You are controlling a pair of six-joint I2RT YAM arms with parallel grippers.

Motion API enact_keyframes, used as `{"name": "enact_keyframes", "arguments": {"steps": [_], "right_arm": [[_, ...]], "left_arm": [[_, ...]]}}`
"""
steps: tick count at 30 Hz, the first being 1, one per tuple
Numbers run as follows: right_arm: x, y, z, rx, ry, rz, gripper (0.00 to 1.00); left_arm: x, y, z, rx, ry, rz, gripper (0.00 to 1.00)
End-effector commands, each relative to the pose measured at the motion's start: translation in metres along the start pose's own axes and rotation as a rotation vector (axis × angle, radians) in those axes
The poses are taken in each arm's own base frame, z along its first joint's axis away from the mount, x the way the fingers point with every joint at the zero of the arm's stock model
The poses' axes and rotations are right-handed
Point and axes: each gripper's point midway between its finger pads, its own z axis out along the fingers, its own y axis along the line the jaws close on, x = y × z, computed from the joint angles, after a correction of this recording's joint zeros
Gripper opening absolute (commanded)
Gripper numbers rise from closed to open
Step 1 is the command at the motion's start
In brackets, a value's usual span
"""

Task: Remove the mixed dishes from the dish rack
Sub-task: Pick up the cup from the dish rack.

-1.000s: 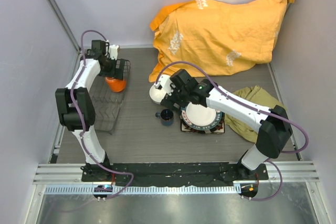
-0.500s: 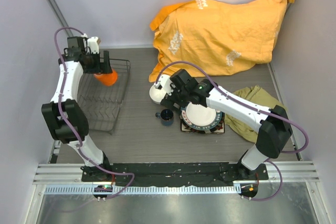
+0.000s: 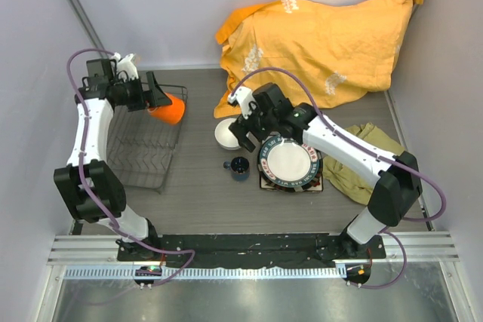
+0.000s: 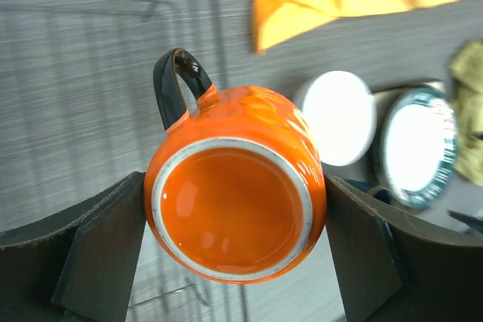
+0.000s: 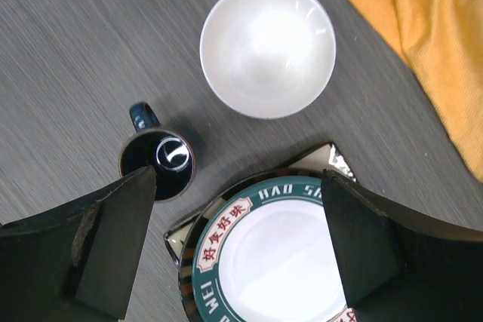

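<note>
My left gripper (image 3: 156, 100) is shut on the orange mug (image 3: 169, 108), holding it tilted on its side above the far right corner of the dish rack (image 3: 143, 148). In the left wrist view the orange mug (image 4: 234, 194) shows its base, with a finger (image 4: 106, 254) pressed on each side. The right gripper (image 3: 243, 135) hangs open and holds nothing. It is over the gap between the white bowl and the round dark-rimmed plate (image 5: 272, 262), which lies on the square plate (image 5: 333, 159). Beside them on the table stand the white bowl (image 5: 268, 47) and the small dark blue cup (image 5: 157, 157).
A crumpled orange cloth (image 3: 317, 43) fills the back right of the table. An olive cloth (image 3: 366, 152) lies under the right arm. Grey walls close in on the left and right. No dishes show inside the rack's wires (image 4: 189, 5).
The left gripper has lifted the orange mug up out of the rack and tipped it sideways. The right gripper has risen a little.
</note>
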Motion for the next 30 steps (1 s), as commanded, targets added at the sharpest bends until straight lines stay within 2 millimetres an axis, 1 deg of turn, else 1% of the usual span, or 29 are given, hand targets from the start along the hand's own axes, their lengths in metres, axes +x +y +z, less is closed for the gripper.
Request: {"name": "enact_keyframes", "arguments": {"steps": [1, 2, 3, 5, 6, 8, 9, 10, 12, 14, 16, 17, 19, 20, 21, 23, 25, 27, 28, 30], "right_arm": [[-0.079, -0.021, -0.033, -0.031, -0.273, 0.102, 0.94], [-0.087, -0.025, -0.038, -0.06, -0.308, 0.135, 0.94], [-0.1, -0.036, -0.047, -0.114, -0.383, 0.212, 0.94], [-0.113, -0.04, -0.059, -0.189, -0.46, 0.269, 0.94], [-0.125, -0.045, -0.069, -0.244, -0.53, 0.309, 0.94], [-0.124, -0.045, -0.071, -0.288, -0.56, 0.343, 0.94], [-0.135, -0.043, -0.08, -0.319, -0.623, 0.319, 0.94], [-0.129, -0.041, -0.077, -0.34, -0.622, 0.359, 0.94], [-0.137, -0.037, -0.082, -0.377, -0.683, 0.335, 0.94], [-0.135, -0.033, -0.078, -0.415, -0.685, 0.364, 0.94], [-0.138, -0.03, -0.075, -0.459, -0.702, 0.38, 0.94], [-0.139, -0.029, -0.074, -0.472, -0.707, 0.387, 0.94], [-0.142, -0.03, -0.068, -0.491, -0.715, 0.398, 0.94], [-0.145, -0.032, -0.067, -0.489, -0.727, 0.393, 0.94], [-0.144, -0.033, -0.064, -0.488, -0.724, 0.398, 0.94], [-0.145, -0.035, -0.057, -0.489, -0.727, 0.402, 0.93], [-0.145, -0.037, -0.052, -0.487, -0.723, 0.407, 0.92], [-0.147, -0.038, -0.051, -0.484, -0.731, 0.406, 0.91], [-0.147, -0.039, -0.049, -0.483, -0.728, 0.407, 0.9], [-0.15, -0.041, -0.05, -0.482, -0.736, 0.405, 0.89]], "left_arm": [[-0.024, -0.055, -0.032, 0.216, -0.11, -0.007, 0.0], [-0.025, -0.066, -0.037, 0.266, -0.115, -0.01, 0.0], [-0.024, -0.071, -0.038, 0.298, -0.113, -0.021, 0.0], [-0.025, -0.082, -0.041, 0.358, -0.118, -0.064, 0.0], [-0.024, -0.091, -0.044, 0.412, -0.109, -0.083, 0.0], [-0.028, -0.098, -0.045, 0.468, -0.119, -0.127, 0.0], [-0.028, -0.102, -0.047, 0.497, -0.12, -0.132, 0.0], [-0.03, -0.105, -0.046, 0.521, -0.127, -0.158, 0.0], [-0.032, -0.111, -0.049, 0.561, -0.132, -0.168, 0.0], [-0.036, -0.114, -0.051, 0.587, -0.152, -0.188, 0.0], [-0.033, -0.118, -0.052, 0.616, -0.154, -0.211, 0.0], [-0.039, -0.122, -0.056, 0.639, -0.172, -0.226, 0.0], [-0.039, -0.127, -0.058, 0.672, -0.183, -0.237, 0.0], [-0.048, -0.135, -0.066, 0.71, -0.209, -0.245, 0.0], [-0.046, -0.136, -0.065, 0.724, -0.205, -0.266, 0.0], [-0.049, -0.143, -0.069, 0.755, -0.21, -0.281, 0.0], [-0.049, -0.146, -0.067, 0.76, -0.211, -0.293, 0.0], [-0.048, -0.149, -0.068, 0.767, -0.214, -0.3, 0.0], [-0.048, -0.152, -0.069, 0.773, -0.217, -0.302, 0.0], [-0.046, -0.159, -0.071, 0.801, -0.217, -0.315, 0.0]]}}
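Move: The left hand already holds the orange cup, which sits about 2 cm ahead, 2 cm right and 2 cm below it, above the dish rack; the open right gripper waits some 27 cm to its right and 9 cm back. From the right hand the cup is about 25 cm left and 9 cm ahead; the white bowl lies 17 cm below, 8 cm ahead and 5 cm left, and the blue mug 4 cm back and 2 cm left. Left, still gripping the cup, and empty right rise some 10 cm towards each other, tilting about 50° to level. ##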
